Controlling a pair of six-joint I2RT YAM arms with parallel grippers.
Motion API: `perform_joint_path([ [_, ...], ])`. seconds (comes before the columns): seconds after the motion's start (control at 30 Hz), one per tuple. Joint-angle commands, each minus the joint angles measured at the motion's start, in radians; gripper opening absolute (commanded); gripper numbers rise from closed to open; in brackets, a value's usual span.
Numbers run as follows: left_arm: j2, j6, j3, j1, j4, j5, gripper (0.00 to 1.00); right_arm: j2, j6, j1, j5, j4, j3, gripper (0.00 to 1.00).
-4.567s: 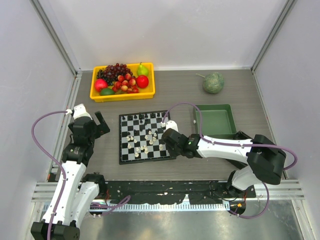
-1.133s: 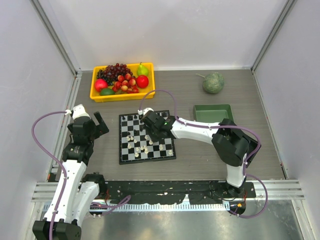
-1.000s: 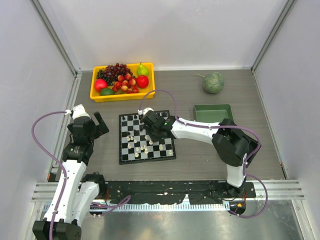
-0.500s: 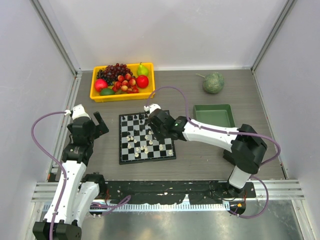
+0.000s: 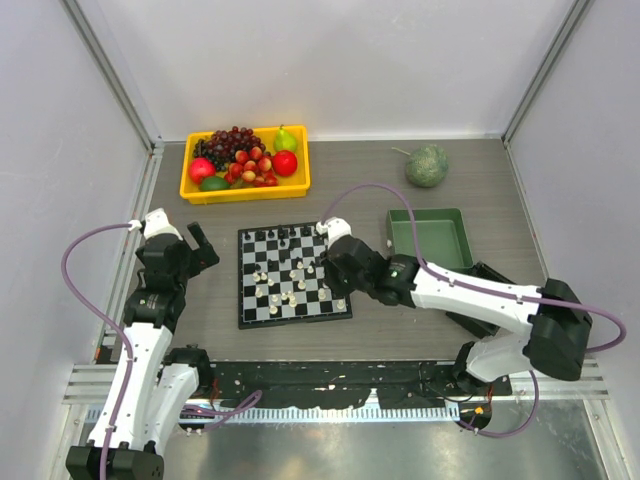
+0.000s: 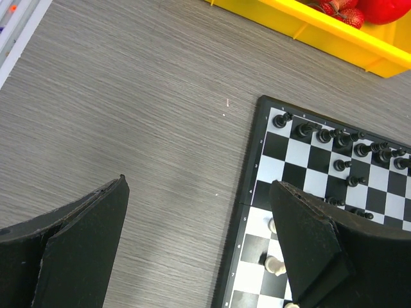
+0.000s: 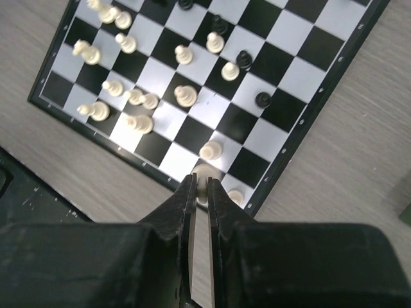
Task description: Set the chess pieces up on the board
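The board (image 5: pixel 245 322) lies mid-table, cream-white chess pieces (image 5: pixel 275 290) scattered on its near half and black ones (image 5: pixel 285 236) along the far rows. My right gripper (image 5: pixel 335 283) hovers over the board's right side. It (image 7: pixel 200 186) is shut on a cream-white piece (image 7: pixel 204 174), with more white pieces (image 7: pixel 128 96) spread beyond. My left gripper (image 5: pixel 195 245) hangs open over bare table left of the board (image 6: pixel 253 167). Nothing lies between its fingers (image 6: pixel 199 184). A row of black pieces (image 6: pixel 321 135) shows in the left wrist view.
A yellow tray (image 5: pixel 245 192) of fruit stands at the back left, and its wall (image 6: pixel 321 29) also shows in the left wrist view. A green tray (image 5: pixel 392 240) sits right of the board, with a green round fruit (image 5: pixel 426 165) behind it.
My right arm has swung from the board's middle toward its right side, its gripper staying shut. The left arm has not moved.
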Motion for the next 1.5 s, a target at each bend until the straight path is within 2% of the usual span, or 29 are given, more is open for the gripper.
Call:
perform_joint_path([
  [0.0, -0.005, -0.016, -0.002, 0.006, 0.054, 0.014, 0.99, -0.067, 0.046, 0.060, 0.037, 0.053, -0.051, 0.09],
  [0.37, 0.009, -0.014, -0.002, 0.006, 0.057, 0.003, 0.99, 0.039, 0.090, 0.161, 0.096, 0.041, -0.080, 0.09],
  [0.9, 0.003, -0.007, -0.011, 0.006, 0.052, -0.009, 0.99, 0.143, 0.099, 0.161, 0.154, 0.099, -0.083, 0.10],
  [1.47, 0.009, -0.008, -0.016, 0.006, 0.057, -0.006, 0.99, 0.172, 0.141, 0.153, 0.189, 0.094, -0.091, 0.13],
])
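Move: The right hand already holds a white piece. Its empty dark square on the board's near edge lies about 4 cm back, 1 cm left and 10 cm below. The corner rook stands 4 cm back and 3 cm right, the nearest white pawn 1 cm back and 1 cm left, and a tall white piece about 2 cm back and 10 cm left. From the idle left hand that square is some 9 cm back and 29 cm right. Keeping its pinch, the right hand draws back 5 cm, then lowers the white piece 8 cm beside the rook. ##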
